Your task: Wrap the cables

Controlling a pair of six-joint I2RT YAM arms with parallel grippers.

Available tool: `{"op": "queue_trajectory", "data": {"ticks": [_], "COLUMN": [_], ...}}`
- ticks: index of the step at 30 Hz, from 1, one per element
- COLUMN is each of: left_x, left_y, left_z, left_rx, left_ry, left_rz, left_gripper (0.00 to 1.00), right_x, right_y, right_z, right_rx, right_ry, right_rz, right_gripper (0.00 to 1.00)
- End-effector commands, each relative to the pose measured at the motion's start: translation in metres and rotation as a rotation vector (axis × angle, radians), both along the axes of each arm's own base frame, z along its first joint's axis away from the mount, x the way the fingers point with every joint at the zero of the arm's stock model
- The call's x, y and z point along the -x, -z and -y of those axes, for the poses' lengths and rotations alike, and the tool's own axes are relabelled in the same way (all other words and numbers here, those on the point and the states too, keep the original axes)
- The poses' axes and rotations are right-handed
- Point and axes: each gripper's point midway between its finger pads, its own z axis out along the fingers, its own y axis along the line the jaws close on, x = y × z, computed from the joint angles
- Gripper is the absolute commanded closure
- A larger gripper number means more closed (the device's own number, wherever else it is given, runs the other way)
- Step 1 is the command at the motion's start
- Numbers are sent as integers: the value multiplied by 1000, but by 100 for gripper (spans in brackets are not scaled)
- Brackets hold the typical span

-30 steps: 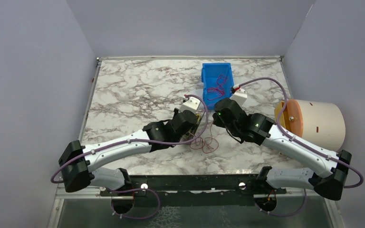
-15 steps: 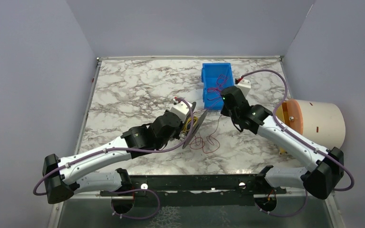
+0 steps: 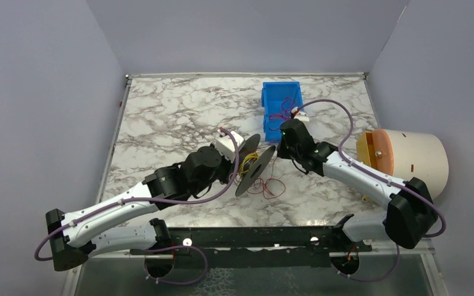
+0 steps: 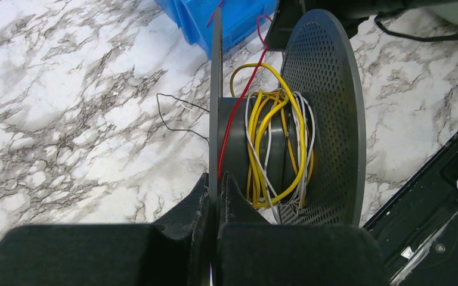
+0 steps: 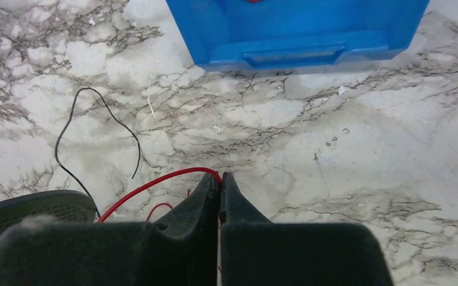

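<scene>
A dark grey spool [image 3: 254, 165] with perforated flanges is held up on edge over the table's middle, with yellow and white cables [image 4: 274, 143] wound on its hub. My left gripper [image 4: 216, 179] is shut on the spool's near flange [image 4: 216, 89]. A red cable [image 4: 234, 113] runs over that flange toward the right arm; its loose loops [image 3: 271, 185] lie on the table. My right gripper [image 5: 219, 177] is shut on the red cable [image 5: 155, 182], just in front of the blue bin [image 5: 298, 30]. The spool's edge [image 5: 30, 205] shows at lower left in the right wrist view.
The blue bin [image 3: 282, 105] at the back holds more red cable. A thin black cable [image 5: 95, 137] lies loose on the marble beside the spool. A cream cylinder with an orange lid [image 3: 407, 159] lies at the right edge. The black front rail [image 3: 247, 237] runs along the near edge.
The left arm has raised the spool higher. The right gripper has moved down with the red cable.
</scene>
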Motion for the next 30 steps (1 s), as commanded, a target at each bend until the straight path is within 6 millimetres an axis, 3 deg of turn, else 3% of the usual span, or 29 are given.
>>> {"op": "queue_trajectory", "data": {"ticks": [1, 15, 22, 30], "left_x": [2, -2, -9, -22], "left_y": [-51, -109, -129, -141], "left_z": [2, -23, -29, -35], "left_rx": [150, 354, 417, 434], "left_ry": [11, -112, -179, -275], "left_rz": [73, 135, 149, 169], "left_gripper": [100, 100, 100, 100], "right_x": [-2, 10, 18, 36], "right_y": [12, 25, 27, 20], "right_z": [-19, -43, -60, -83], "right_rx": [-71, -267, -367, -499], "right_ry": [-75, -200, -273, -425], "right_rz": [-2, 36, 46, 69], "right_gripper": [93, 70, 51, 48]}}
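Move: The right hand pinches a red cable strand; that cable's loose coils lie on the table, about 8 cm back, 6 cm left and 13 cm below it. The spool's middle is some 2 cm back and 9 cm left, about level; the blue bin 16 cm ahead, 1 cm left and 11 cm lower. From the left hand, gripping the spool's flange, the coils lie about 2 cm ahead, 9 cm right, 23 cm down. Right hand opens off the red cable, moving 6 cm left, down towards its coils; left lifts the spool. ##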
